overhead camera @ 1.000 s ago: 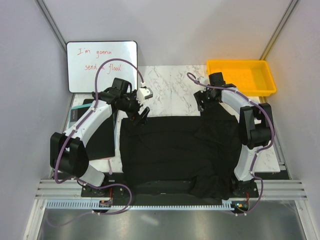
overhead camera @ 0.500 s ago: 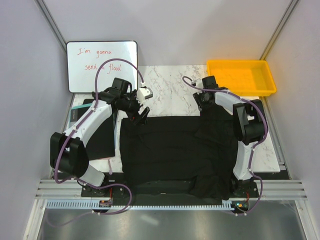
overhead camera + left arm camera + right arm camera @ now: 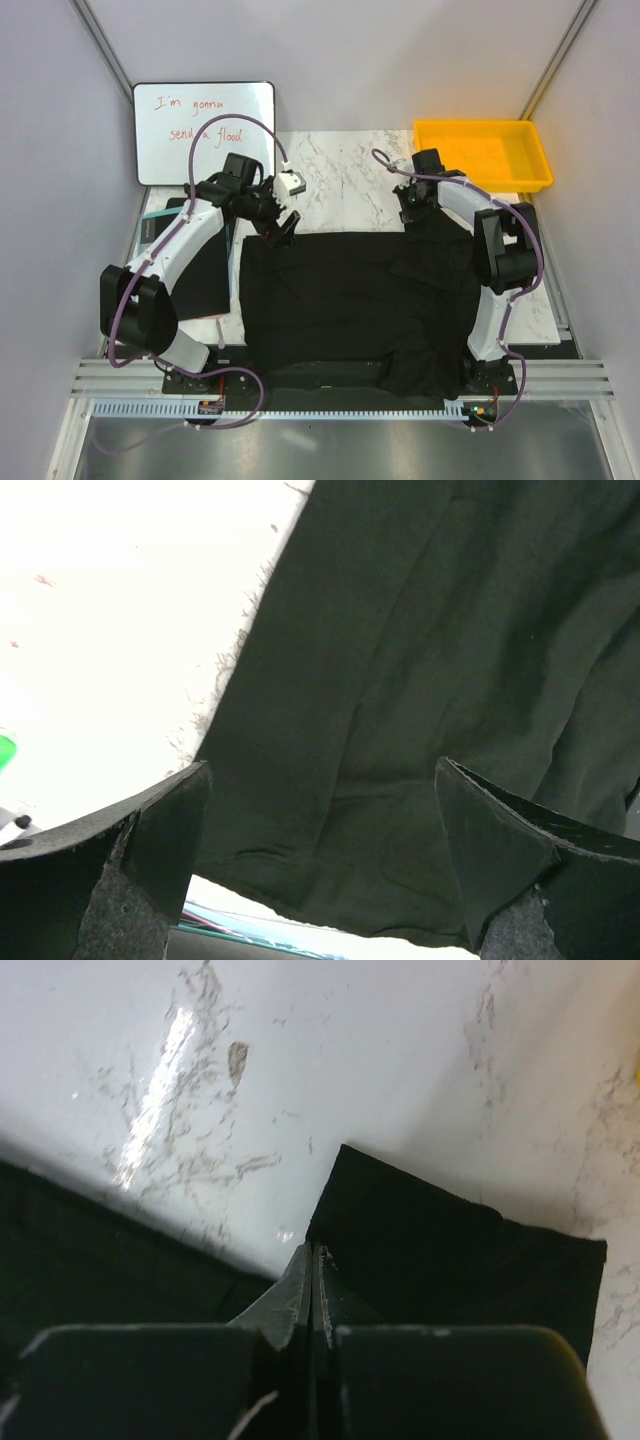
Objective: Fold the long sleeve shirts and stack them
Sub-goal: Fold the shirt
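A black long sleeve shirt (image 3: pixel 350 300) lies spread flat across the marble table, with a sleeve folded in on its right side. My left gripper (image 3: pixel 283 228) hovers open well above the shirt's far left corner. In the left wrist view its wide-apart pads (image 3: pixel 170 830) frame the dark cloth (image 3: pixel 420 660) with nothing between them. My right gripper (image 3: pixel 412 208) is at the far right corner. In the right wrist view (image 3: pixel 314 1252) its fingertips meet on the edge of the sleeve end (image 3: pixel 450 1260), pinching the cloth.
A whiteboard (image 3: pixel 203 130) with red writing leans at the back left. A yellow tray (image 3: pixel 480 126) stands at the back right. A flat black board (image 3: pixel 200 275) lies left of the shirt. Bare marble (image 3: pixel 345 180) shows beyond the shirt.
My right gripper has closed from open to shut on the sleeve edge, shifting only slightly. The left arm has barely moved and stays open.
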`<control>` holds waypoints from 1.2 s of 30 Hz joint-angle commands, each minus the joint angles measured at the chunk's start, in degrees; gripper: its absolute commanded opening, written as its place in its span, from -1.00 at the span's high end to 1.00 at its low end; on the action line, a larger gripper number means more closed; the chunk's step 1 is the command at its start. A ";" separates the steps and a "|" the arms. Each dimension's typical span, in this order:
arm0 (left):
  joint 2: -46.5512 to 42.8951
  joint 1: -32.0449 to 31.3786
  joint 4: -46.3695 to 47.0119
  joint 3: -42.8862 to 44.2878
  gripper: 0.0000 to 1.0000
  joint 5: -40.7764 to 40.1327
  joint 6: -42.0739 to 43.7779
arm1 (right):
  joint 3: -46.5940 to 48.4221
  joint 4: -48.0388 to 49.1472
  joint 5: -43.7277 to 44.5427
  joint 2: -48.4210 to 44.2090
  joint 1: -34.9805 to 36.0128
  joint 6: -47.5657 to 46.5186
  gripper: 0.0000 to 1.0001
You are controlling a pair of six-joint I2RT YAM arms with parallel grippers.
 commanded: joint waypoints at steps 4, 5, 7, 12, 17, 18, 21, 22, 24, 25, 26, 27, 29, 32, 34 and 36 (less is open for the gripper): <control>-3.75 -0.18 2.93 2.53 -0.99 3.24 -0.72 | 3.12 -8.92 -13.50 -11.92 -1.64 -0.55 1.00; -4.55 -0.26 5.46 1.13 -0.99 3.60 -0.46 | 2.94 -9.97 -15.01 -13.50 -1.64 -0.46 1.00; -7.44 -0.44 9.41 -1.33 -0.99 4.65 0.24 | 2.50 -11.20 -18.17 -15.09 -1.73 -0.99 1.00; -15.98 -4.99 22.33 -10.91 -0.99 3.43 6.99 | 0.40 -15.95 -29.07 -20.89 -2.08 -4.49 1.00; -18.01 -14.66 32.71 -17.59 -0.99 -1.93 17.82 | 0.21 -22.10 -36.27 -25.90 -2.52 -8.63 1.00; -17.05 -17.72 36.12 -17.95 -0.99 -3.15 18.61 | 0.04 -22.54 -37.42 -26.78 -2.52 -8.72 1.00; -15.72 -24.75 44.38 -19.96 -0.99 -6.93 21.42 | 0.22 -25.79 -41.02 -29.24 -2.61 -9.86 1.00; -15.55 -26.53 49.64 -21.89 -0.99 -7.29 24.91 | 0.13 -27.02 -41.39 -30.12 -2.61 -9.86 1.00; -15.02 -31.78 54.50 -23.83 -0.99 -8.52 29.32 | -0.13 -27.91 -42.18 -30.91 -2.70 -9.95 1.00; -14.84 -33.38 56.87 -24.97 -0.99 -8.53 33.52 | -0.40 -28.43 -42.18 -31.44 -2.61 -9.95 1.00; -14.58 -36.01 57.51 -25.24 -0.99 -8.27 35.21 | -0.92 -28.61 -42.35 -31.70 -2.61 -9.87 1.00; -14.06 -37.08 57.95 -25.51 -0.99 -7.22 36.53 | -1.10 -28.87 -42.62 -32.05 -2.61 -9.86 1.00; -13.26 -39.19 59.00 -25.68 -0.99 -6.51 39.79 | -1.97 -29.49 -43.93 -32.41 -2.61 -9.78 1.00; -12.03 -42.71 63.30 -27.79 -0.99 -6.24 44.36 | -3.03 -29.75 -44.64 -33.11 -2.52 -9.51 1.00; -10.89 -44.56 63.84 -28.41 -0.99 -6.33 46.29 | -3.82 -29.84 -45.60 -33.90 -2.43 -9.08 1.00; -9.75 -45.96 64.11 -28.15 -0.98 -7.03 47.26 | -4.88 -29.84 -45.96 -34.86 -1.91 -8.72 1.00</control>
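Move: Pinched in the right fingers already is the corner of the shirt's flap, which juts past the far edge. The shirt's middle, over which it goes, lies about 22 cm back and 12 cm left of this hand, some 2 cm lower; the yellow bin stands about 18 cm ahead and 21 cm right. From the left hand, the pinched corner lies some 11 cm ahead, 26 cm right and 13 cm below; the shirt's middle about 11 cm back, 14 cm right and 15 cm below. Lifting the flap by its corner, the right hand keeps its pinch, rises some 19 cm and draws back about 17 cm with a smaller drift left, its fingertips swinging to point left and down. The left hand, jaws wide open, lifts about 6 cm, then sweeps some 22 cm right and 15 cm back over the shirt towards the raised corner, its fingers tipping up until they point right, nearly level. ##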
